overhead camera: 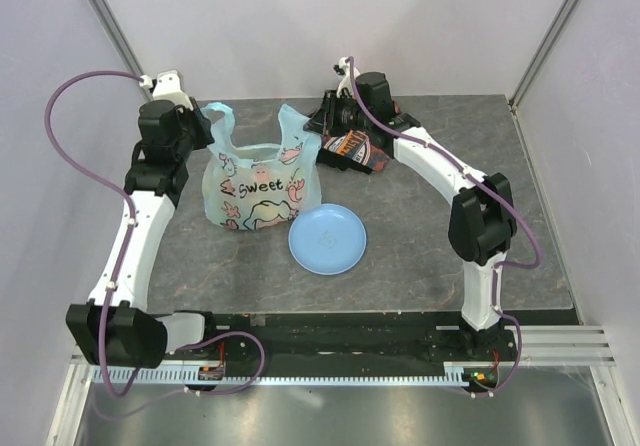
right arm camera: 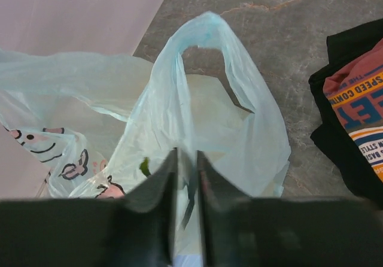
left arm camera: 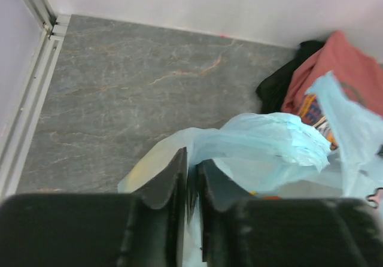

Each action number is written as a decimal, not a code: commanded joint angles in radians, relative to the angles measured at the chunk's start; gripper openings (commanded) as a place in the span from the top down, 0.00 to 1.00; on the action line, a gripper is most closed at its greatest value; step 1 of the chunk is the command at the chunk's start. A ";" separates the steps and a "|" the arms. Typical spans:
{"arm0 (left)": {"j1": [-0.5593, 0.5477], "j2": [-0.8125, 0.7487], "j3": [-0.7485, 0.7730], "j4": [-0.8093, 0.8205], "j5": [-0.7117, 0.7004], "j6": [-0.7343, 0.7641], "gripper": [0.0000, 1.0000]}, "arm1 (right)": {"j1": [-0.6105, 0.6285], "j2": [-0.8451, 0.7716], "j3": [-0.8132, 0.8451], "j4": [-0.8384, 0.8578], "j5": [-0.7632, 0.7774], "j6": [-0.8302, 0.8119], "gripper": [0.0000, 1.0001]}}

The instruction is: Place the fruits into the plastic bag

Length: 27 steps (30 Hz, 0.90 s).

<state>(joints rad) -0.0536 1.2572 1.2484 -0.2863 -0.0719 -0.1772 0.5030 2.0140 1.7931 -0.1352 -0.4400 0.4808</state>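
The light-blue plastic bag printed "Sweet" stands at the back of the table between my two grippers. The fruits are inside it and mostly hidden. A yellow patch and an orange speck show through the film, and so does a green bit. My left gripper is at the bag's left handle. Its jaws stand a sliver apart with bag film between them. My right gripper is at the right handle loop. It is likewise slightly parted around film.
A round light-blue plate lies bare in front of the bag. A folded dark-red and black printed cloth lies just right of the bag under the right wrist. White walls close the back and sides.
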 commanded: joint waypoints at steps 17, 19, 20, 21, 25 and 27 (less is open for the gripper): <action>0.003 -0.275 0.016 -0.083 0.013 -0.220 0.02 | -0.050 -0.302 -0.093 0.023 0.081 -0.105 0.02; 0.003 -0.327 0.000 -0.126 -0.061 -0.251 0.01 | -0.069 -0.360 -0.167 0.014 0.128 -0.119 0.02; 0.003 -0.340 0.000 -0.145 -0.113 -0.251 0.01 | -0.086 -0.380 -0.191 0.008 0.147 -0.132 0.02; 0.003 -0.361 0.002 -0.158 -0.135 -0.246 0.01 | -0.095 -0.403 -0.216 -0.009 0.191 -0.143 0.02; 0.003 -0.406 0.003 -0.244 -0.187 -0.245 0.01 | -0.107 -0.549 -0.358 -0.073 0.381 -0.220 0.02; 0.003 -0.427 -0.006 -0.264 -0.209 -0.260 0.01 | -0.106 -0.599 -0.415 -0.080 0.463 -0.240 0.02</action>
<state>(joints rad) -0.0536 0.8570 1.2488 -0.4706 -0.1753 -0.3809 0.3897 1.5356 1.4662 -0.1757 -0.1883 0.3206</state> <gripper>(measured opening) 0.991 0.979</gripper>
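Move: Each hand still holds a handle of the plastic bag; its middle lies about 12 cm to the left hand's right, 6 cm back and 17 cm below. From the right hand it is some 12 cm left, 11 cm back and 12 cm below. The empty plate lies about 22 cm back and 3 cm right of the right hand, the red shirt 8 cm ahead and 11 cm right, both roughly 20 cm below. Both grippers open off the bag handles; left backs and rises about 10 cm, right rises, then moves right. ##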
